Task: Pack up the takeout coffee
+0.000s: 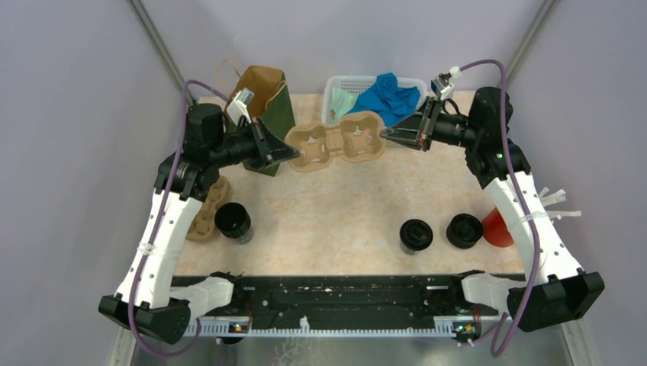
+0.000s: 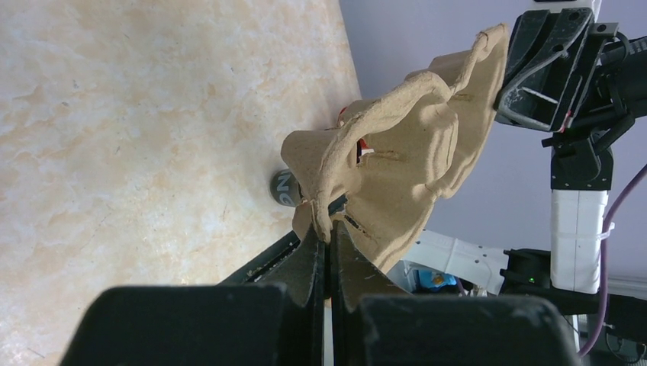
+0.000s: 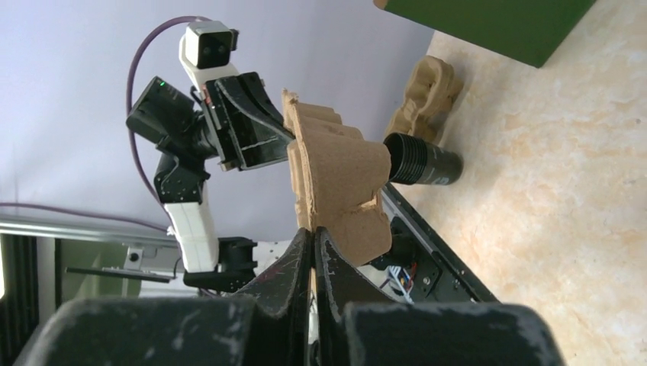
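Observation:
Three takeout coffee cups stand on the table, black with ridged lids: one at the left (image 1: pixel 233 221) and two at the right (image 1: pixel 416 235) (image 1: pixel 464 230). A tan cardboard cup tray (image 1: pixel 336 142) hangs in the air over the back of the table, held at both ends. My left gripper (image 1: pixel 294 155) is shut on its left rim, and the left wrist view shows the fingertips (image 2: pixel 329 232) pinching the tray's edge (image 2: pixel 404 160). My right gripper (image 1: pixel 384 134) is shut on the right rim, pinching the cardboard (image 3: pixel 336 168) between its tips (image 3: pixel 314 232). The left cup (image 3: pixel 423 162) shows beyond the tray.
A second tan tray (image 1: pixel 210 206) lies at the left edge by the left cup. A green and brown paper bag (image 1: pixel 267 99) stands open at the back left. A white basket (image 1: pixel 336 84) with a blue cloth sits at the back. A red cup (image 1: pixel 496 227) stands at the right.

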{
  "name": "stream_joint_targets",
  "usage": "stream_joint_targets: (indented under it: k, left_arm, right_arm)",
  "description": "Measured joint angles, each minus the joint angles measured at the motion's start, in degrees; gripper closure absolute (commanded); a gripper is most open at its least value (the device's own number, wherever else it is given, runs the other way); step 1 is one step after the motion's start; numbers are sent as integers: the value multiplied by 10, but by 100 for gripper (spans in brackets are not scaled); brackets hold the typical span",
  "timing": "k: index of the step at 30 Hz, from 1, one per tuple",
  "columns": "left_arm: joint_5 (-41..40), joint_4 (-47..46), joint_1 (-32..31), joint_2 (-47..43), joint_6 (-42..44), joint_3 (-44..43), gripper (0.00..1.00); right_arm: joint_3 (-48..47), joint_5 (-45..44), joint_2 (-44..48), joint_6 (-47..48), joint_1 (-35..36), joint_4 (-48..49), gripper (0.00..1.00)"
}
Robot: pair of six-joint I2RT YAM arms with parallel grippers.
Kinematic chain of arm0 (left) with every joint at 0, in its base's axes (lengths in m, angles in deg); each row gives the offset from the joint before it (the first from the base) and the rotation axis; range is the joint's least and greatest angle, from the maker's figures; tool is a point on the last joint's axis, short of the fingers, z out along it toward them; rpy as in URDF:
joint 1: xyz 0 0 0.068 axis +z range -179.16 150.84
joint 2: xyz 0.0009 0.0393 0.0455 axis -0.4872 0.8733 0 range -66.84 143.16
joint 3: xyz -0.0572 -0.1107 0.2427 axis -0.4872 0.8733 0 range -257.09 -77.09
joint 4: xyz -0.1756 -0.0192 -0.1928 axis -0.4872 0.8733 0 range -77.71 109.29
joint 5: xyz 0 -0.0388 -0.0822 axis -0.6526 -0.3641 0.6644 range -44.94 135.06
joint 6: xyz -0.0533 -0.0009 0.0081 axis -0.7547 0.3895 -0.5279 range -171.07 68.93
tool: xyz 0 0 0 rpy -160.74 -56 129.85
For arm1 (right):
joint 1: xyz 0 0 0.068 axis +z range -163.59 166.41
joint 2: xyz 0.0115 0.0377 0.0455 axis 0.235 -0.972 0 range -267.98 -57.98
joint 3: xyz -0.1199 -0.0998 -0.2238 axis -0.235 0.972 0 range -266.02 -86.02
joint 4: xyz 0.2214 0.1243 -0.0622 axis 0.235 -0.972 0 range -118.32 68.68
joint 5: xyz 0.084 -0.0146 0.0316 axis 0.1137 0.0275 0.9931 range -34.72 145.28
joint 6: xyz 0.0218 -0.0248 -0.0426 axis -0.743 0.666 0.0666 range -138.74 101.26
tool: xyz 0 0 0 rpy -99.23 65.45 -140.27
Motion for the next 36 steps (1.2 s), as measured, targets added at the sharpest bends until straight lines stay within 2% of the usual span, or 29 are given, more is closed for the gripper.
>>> stream_joint_targets:
  k: [1,4,5,8,10,11,15,18,22,24,28,36]
  left_arm:
    - [0,0,0,0,-2,0,100]
    - [-1,0,0,0,-8,0,90]
    - [-1,0,0,0,-10,0,82]
    - [-2,0,0,0,-14,0,40]
    - [-9,4,0,1,-13,-2,20]
    - [-19,14,0,3,-8,-7,14]
    - [-107,99,10,17,-7,-65,11]
    - [-205,162,27,26,-24,-116,14]
    - [-323,209,37,42,-47,-162,18]
    - [-343,207,38,59,-40,-180,16]
    - [-345,110,41,107,30,-193,5]
    - [-320,-72,41,211,221,-188,5]
  right_arm:
    - [0,-2,0,5,0,-5,100]
    - [0,-11,0,28,0,-31,100]
    - [0,-17,0,37,0,-41,100]
    - [0,-29,0,53,0,-60,100]
    - [0,-42,0,60,0,-73,100]
    - [0,-55,2,65,0,-83,100]
    - [-17,-143,15,105,-1,-167,100]
    - [-79,-237,18,167,-2,-259,100]
    - [-167,-345,30,250,-3,-337,100]
    - [-194,-386,50,289,-3,-364,100]
    - [-198,-415,86,325,-3,-394,100]
    - [-176,-408,97,335,-3,-408,100]
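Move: The cup carrier hangs between both grippers: its middle is about 10 cm to the right hand's left, 1 cm back and slightly lower, and 9 cm to the left hand's right, 1 cm ahead. From the left hand, the paper bag's middle is some 28 cm ahead, 11 cm left and 23 cm down. From the right hand, the cloth basket is roughly 34 cm ahead, 3 cm right, and the lidded cup 10 cm back, 11 cm right, both some 35 cm below. The left fingers open wide and release their end of the carrier, backing off left about 10 cm before swinging forward some 18 cm towards the paper bag's mouth, the wrist turning counter-clockwise and the fingers staying open. The right hand keeps its pinch on the other end, dips a few centimetres, then carries the carrier about 11 cm to the right while rising back to its starting height, turning roughly 30 degrees clockwise with its fingertips tipping down. ##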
